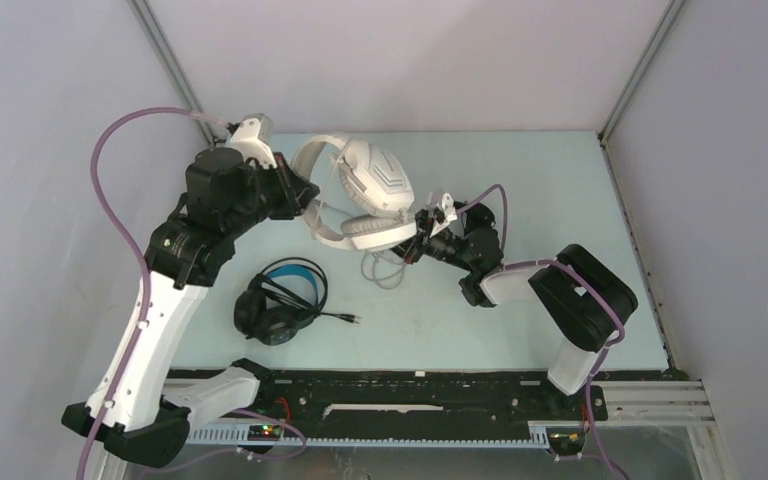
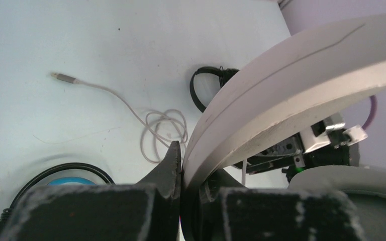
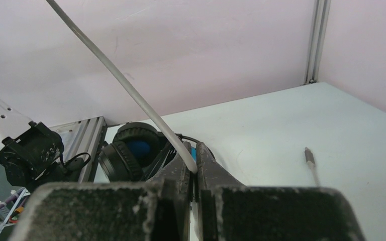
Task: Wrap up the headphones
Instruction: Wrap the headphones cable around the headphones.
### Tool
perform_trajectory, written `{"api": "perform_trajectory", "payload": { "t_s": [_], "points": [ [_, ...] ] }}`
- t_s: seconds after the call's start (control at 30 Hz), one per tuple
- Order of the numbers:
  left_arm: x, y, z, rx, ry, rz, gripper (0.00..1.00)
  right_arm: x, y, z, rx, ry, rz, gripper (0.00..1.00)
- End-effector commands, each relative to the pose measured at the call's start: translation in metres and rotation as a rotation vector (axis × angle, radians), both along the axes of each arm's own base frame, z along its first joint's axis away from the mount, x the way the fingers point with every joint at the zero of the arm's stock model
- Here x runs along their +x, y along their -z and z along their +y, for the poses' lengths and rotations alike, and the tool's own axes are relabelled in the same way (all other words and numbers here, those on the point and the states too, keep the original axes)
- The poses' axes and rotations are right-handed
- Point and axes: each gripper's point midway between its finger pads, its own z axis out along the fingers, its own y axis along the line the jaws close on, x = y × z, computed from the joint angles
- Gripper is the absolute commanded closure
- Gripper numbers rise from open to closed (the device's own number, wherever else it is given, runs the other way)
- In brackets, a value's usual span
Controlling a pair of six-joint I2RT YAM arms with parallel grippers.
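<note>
The bulky white headphones [image 1: 372, 188] are held up over the back of the table. My left gripper [image 1: 305, 196] is shut on their white headband [image 2: 291, 75], which runs between its jaws [image 2: 185, 161]. My right gripper [image 1: 418, 244] is shut on their grey cable [image 3: 130, 93], pinched at the fingertips [image 3: 195, 161]. The slack cable lies in loose loops [image 2: 163, 131] on the table and ends in a plug [image 2: 60, 77]. The black headphones with the blue headband [image 1: 280, 300] lie at the front left, apart from both grippers.
The thin black hoop [image 2: 197, 89] beyond the white headband is a cable loop on my right arm. Grey walls close the table in at the back and both sides. A black rail [image 1: 410, 395] runs along the near edge.
</note>
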Motion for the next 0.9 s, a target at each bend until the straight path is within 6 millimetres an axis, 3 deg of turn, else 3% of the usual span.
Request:
{"api": "perform_trajectory", "payload": {
  "t_s": [0.0,0.17,0.23,0.43,0.67,0.87],
  "points": [
    [-0.009,-0.085,0.015,-0.251,-0.115,-0.217,1.00,0.013,0.022,-0.007,-0.024,0.048,0.069,1.00],
    [-0.008,-0.101,0.020,-0.380,-0.165,-0.264,1.00,0.007,0.024,-0.001,-0.019,0.029,0.057,1.00],
    [-0.004,-0.103,0.026,-0.375,-0.201,-0.273,1.00,0.004,0.023,0.000,-0.020,0.016,0.047,1.00],
    [-0.006,-0.100,0.019,-0.302,-0.128,-0.270,1.00,0.005,0.021,-0.004,-0.010,0.018,0.068,1.00],
    [-0.005,-0.091,0.057,-0.198,-0.303,-0.266,1.00,0.012,0.019,-0.013,0.000,0.061,0.072,1.00],
    [-0.005,-0.093,0.044,-0.265,-0.252,-0.262,1.00,0.009,0.022,-0.009,-0.006,0.053,0.076,1.00]
  ]
}}
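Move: The white headphones' cable is pinched in the right fingers, about 16 cm right of the left hand, 4 cm back and some 14 cm lower. The left hand grips the headband; its ear cups lie about 11 cm to the right, level fore and aft, 3 cm lower. From the right hand the cups are some 5 cm left, 3 cm ahead and 11 cm up; the cable coil on the table is 5 cm left, 2 cm ahead, 17 cm down. The white headphones, still gripped by the headband, are lifted about 4.5 cm by the left hand while it swings left and turns counter-clockwise; it then sinks some 2 cm and carries on left, away from the right fingers, ending about 5 cm left and 15 degrees round. The right hand keeps its shut pinch on the cable and sinks under 2 cm. ##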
